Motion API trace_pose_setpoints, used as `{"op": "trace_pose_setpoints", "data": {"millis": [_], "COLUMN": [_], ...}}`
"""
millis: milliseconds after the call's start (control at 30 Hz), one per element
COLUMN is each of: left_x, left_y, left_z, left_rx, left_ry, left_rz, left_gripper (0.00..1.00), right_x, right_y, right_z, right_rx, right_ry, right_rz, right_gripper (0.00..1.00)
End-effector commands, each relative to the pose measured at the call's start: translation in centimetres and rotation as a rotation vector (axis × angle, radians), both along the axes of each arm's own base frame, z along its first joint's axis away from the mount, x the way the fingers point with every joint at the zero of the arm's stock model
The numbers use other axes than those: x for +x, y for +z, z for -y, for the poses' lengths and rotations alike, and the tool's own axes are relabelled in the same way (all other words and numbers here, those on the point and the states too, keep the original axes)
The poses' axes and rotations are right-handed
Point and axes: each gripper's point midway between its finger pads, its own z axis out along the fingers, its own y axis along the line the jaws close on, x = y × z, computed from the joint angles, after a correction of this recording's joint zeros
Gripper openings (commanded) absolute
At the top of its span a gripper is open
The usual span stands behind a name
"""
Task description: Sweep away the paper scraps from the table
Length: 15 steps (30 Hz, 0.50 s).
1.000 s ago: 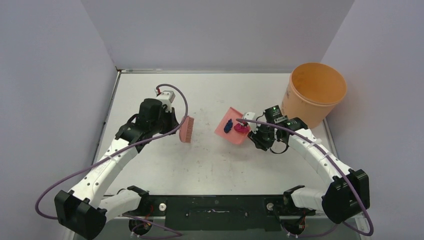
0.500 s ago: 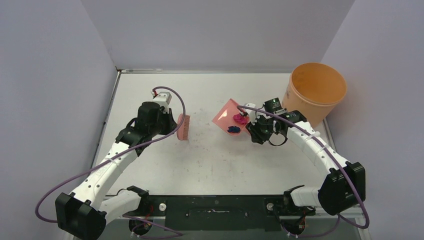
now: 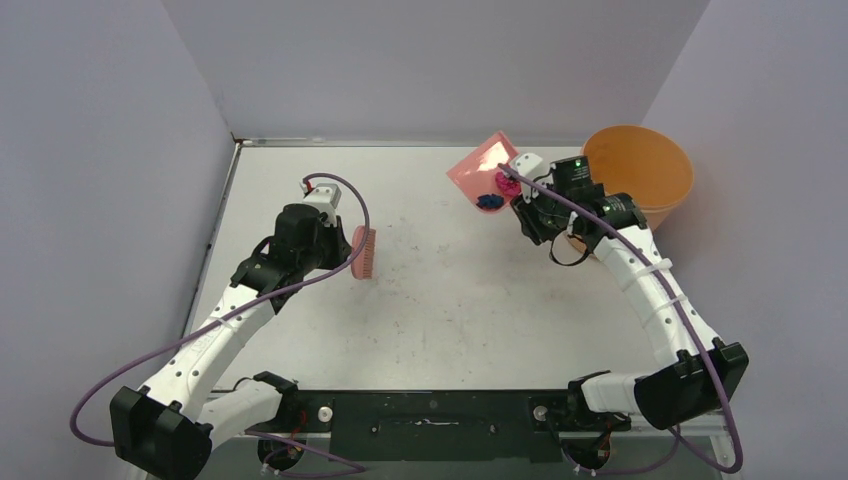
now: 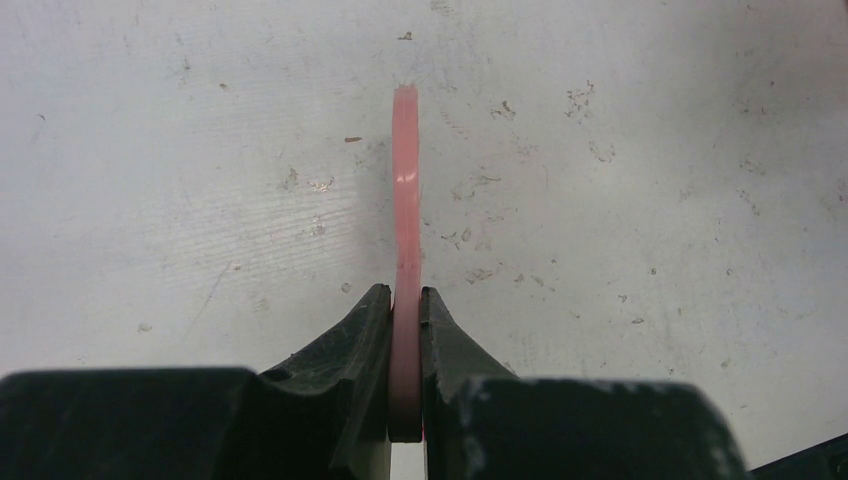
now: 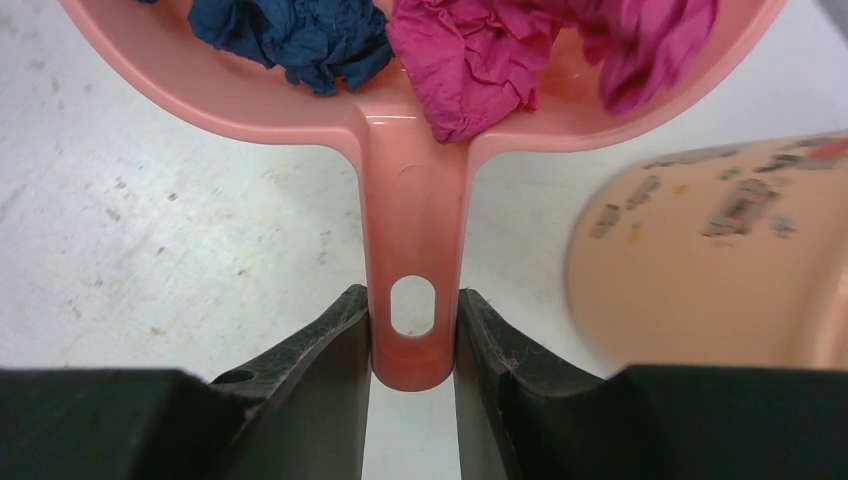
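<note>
My right gripper (image 3: 527, 200) (image 5: 412, 312) is shut on the handle of a pink dustpan (image 3: 478, 164) (image 5: 412, 215). The pan is held above the back of the table (image 3: 450, 320), just left of the bucket. Paper scraps lie in the pan: a magenta wad (image 3: 506, 182) (image 5: 480, 55) and a dark blue wad (image 3: 489, 202) (image 5: 300, 35). My left gripper (image 3: 343, 250) (image 4: 405, 300) is shut on the thin handle of a pink hand brush (image 3: 366, 253) (image 4: 405, 190), which hangs edge-on over the left-centre of the table. No loose scraps show on the tabletop.
An orange bucket (image 3: 640, 175) (image 5: 720, 240) stands at the back right corner, close beside the right gripper. Grey walls enclose the table on the left, back and right. Faint scuff marks dot the white surface.
The right arm has carried the dustpan with its scraps up from the middle of the table toward the back, next to the bucket. The left arm with the brush has barely moved.
</note>
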Motion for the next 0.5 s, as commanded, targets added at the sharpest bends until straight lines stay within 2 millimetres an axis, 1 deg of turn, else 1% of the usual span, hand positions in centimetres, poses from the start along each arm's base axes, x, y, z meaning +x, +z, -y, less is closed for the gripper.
{"op": "trace_pose_setpoints", "data": {"millis": [0, 133, 167, 300, 367, 467], "left_x": [1.0, 0.9, 0.9, 0.9, 0.9, 0.9], "left_y": [2.2, 2.1, 2.1, 2.3, 2.3, 2.3], "left_z": [-0.1, 0.0, 0.0, 0.0, 0.0, 0.1], "left_rx": [-0.02, -0.016, -0.017, -0.023, -0.023, -0.023], "left_ry": [0.01, 0.006, 0.005, 0.003, 0.002, -0.001], "left_rz": [0.089, 0.085, 0.086, 0.095, 0.095, 0.092], "left_gripper": [0.0, 0.0, 0.0, 0.0, 0.0, 0.0], "right_x": [2.4, 3.5, 3.9, 4.6, 4.7, 4.6], "right_y": [4.0, 5.6, 6.2, 7.8, 8.2, 8.4], "right_z": [3.1, 6.3, 7.7, 12.1, 14.3, 16.8], "right_rx": [-0.02, -0.033, -0.032, -0.042, -0.063, -0.081], "right_ry": [-0.142, -0.225, -0.263, -0.368, -0.412, -0.45], "right_rz": [0.098, 0.124, 0.135, 0.16, 0.159, 0.131], "right_gripper": [0.05, 0.05, 0.05, 0.05, 0.05, 0.05]}}
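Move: The dustpan, already gripped by its handle in the right hand, is bound for the orange bin, whose middle stands about 18 cm to this hand's right, 5 cm farther out and some 12 cm lower. The pink scrap lies in the pan about 6 cm ahead and 4 cm left of the hand, the blue scrap some 3 cm ahead and 7 cm left. From the left hand, the bin is roughly 57 cm right and 5 cm ahead. The loaded dustpan is carried to the bin by the right hand, which keeps its grip on the handle: it sets off rising, forward and to the right together, then sweeps mainly right, about 14 cm in all, with some 5 cm forward and 6 cm up. The wrist turns some 25 degrees clockwise, bringing the pan round over the bin's left, far rim. ##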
